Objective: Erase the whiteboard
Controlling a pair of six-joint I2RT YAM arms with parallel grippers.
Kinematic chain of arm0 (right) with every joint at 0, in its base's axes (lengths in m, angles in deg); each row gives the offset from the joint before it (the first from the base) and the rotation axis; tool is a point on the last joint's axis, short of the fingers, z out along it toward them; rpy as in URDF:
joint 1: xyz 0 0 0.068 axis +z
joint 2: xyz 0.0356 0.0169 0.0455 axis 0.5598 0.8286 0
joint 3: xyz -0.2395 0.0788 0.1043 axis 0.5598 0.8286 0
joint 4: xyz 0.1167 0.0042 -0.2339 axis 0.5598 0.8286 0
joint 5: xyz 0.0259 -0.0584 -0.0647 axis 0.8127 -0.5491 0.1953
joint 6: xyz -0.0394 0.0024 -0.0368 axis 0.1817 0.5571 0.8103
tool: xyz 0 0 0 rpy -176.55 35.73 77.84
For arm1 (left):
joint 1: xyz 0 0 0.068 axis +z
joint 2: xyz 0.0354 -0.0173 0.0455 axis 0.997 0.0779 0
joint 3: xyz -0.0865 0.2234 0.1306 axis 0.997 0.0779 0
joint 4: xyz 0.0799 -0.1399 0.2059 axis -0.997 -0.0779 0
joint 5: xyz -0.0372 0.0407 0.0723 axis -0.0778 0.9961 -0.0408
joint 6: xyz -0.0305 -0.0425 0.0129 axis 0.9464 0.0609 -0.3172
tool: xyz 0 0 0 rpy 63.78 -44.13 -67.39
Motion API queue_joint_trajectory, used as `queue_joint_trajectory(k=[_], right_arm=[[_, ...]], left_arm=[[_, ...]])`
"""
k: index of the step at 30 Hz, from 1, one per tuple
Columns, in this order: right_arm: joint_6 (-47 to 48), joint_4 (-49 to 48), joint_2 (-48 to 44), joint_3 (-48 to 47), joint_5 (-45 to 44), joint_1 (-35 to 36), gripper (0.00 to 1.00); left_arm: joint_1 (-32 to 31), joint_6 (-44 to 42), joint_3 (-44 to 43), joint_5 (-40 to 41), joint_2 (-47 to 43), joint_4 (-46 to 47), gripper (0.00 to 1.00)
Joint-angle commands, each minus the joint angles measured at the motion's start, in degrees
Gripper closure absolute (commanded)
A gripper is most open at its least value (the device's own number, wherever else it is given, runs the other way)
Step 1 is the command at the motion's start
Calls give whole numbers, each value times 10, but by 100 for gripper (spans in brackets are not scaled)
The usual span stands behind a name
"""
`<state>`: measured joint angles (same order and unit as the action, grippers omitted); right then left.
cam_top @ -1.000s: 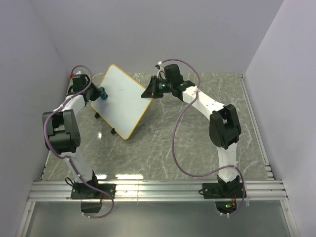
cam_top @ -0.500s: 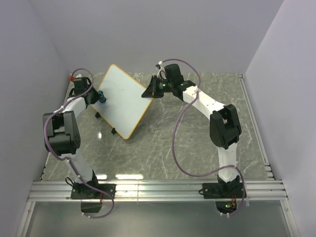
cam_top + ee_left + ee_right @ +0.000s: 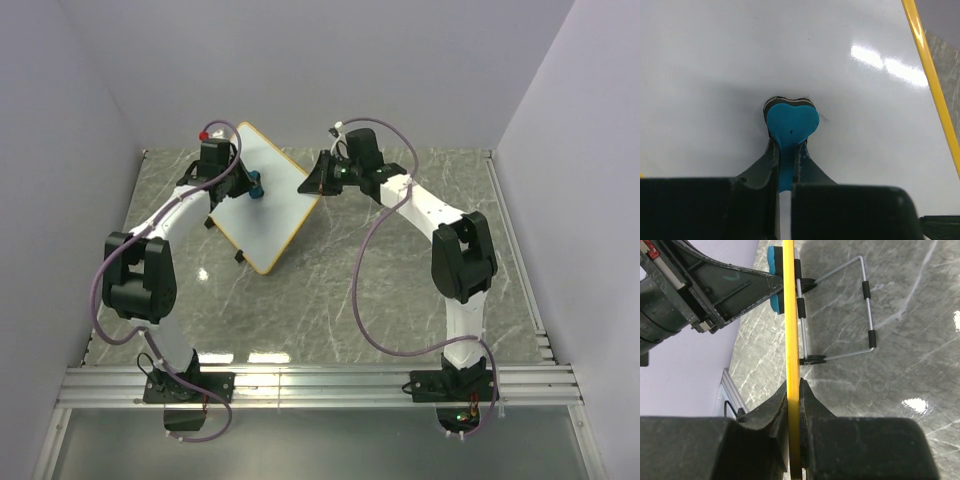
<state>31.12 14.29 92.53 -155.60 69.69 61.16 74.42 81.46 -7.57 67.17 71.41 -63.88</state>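
The whiteboard (image 3: 272,205) stands tilted on the marble table, white with a yellow-orange frame and a small faint mark visible on it beside the eraser. My left gripper (image 3: 248,185) is shut on a small blue eraser (image 3: 791,122), whose flat felt underside presses against the board's white face (image 3: 715,75). My right gripper (image 3: 318,182) is shut on the board's right corner; in the right wrist view the yellow frame edge (image 3: 791,330) runs straight between its jaws. The eraser (image 3: 774,260) shows there at the board's far side, held by the left arm.
A wire stand (image 3: 860,315) with black sleeves props the board from behind. Black clip feet (image 3: 238,257) rest on the marble table (image 3: 380,290). Grey walls close in on the left, back and right. An aluminium rail (image 3: 320,385) runs along the near edge.
The left gripper with the eraser has swept right across the board from its left edge toward the upper middle. The board and the right gripper have shifted slightly right and back.
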Motion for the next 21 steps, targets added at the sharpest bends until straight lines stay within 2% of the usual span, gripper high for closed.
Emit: queue_joint_trajectory(k=[1, 5, 7, 9, 10, 12, 13, 16, 21], right_arm=[[21, 11, -30, 25, -22, 20, 100], [18, 4, -43, 40, -26, 21, 100], [15, -1, -47, 48, -27, 22, 96], [14, -6, -53, 58, -32, 21, 78], [13, -9, -56, 61, -34, 22, 61], [15, -9, -63, 68, -42, 22, 44], [18, -7, -65, 70, -46, 22, 33], [31, 4, -84, 80, -68, 22, 21], [55, 25, -140, 105, -117, 19, 15]], left_arm=[[-15, -3, -27, -29, -22, -64, 100], [23, -5, -28, -11, -60, -83, 100], [77, 6, -7, -23, -83, -86, 100], [134, 9, 25, -34, -98, -87, 100], [147, 1, 34, -30, -111, -90, 100], [173, -12, 53, 0, -123, -104, 100], [177, -21, 59, 18, -135, -111, 100], [187, -28, 86, 72, -156, -133, 100], [195, -11, 148, 127, -163, -176, 100]])
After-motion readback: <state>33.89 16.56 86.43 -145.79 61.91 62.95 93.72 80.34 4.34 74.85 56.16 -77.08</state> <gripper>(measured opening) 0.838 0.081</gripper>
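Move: The left hand holds the eraser on the whiteboard. Bare table beyond the board's left side lies about 18 cm to this hand's left, 9 cm back and 14 cm below; the board's middle is some 4 cm back, 1 cm right and 4 cm below, and the left clip 10 cm left, 9 cm back and 10 cm below. The board's right corner is pinched right at the right hand's point, the board's middle about 14 cm left of that hand, 2 cm back and 4 cm lower. Eraser still gripped, the left hand lifts it a couple of centimetres off the whiteboard and swings it quickly left, then also back over the board's lower left edge, some 18 cm left in all, turning counter-clockwise and starting to sink. The right hand holds on briefly, then opens wide and lets go of the board's corner while easing about 3 cm back and down. ##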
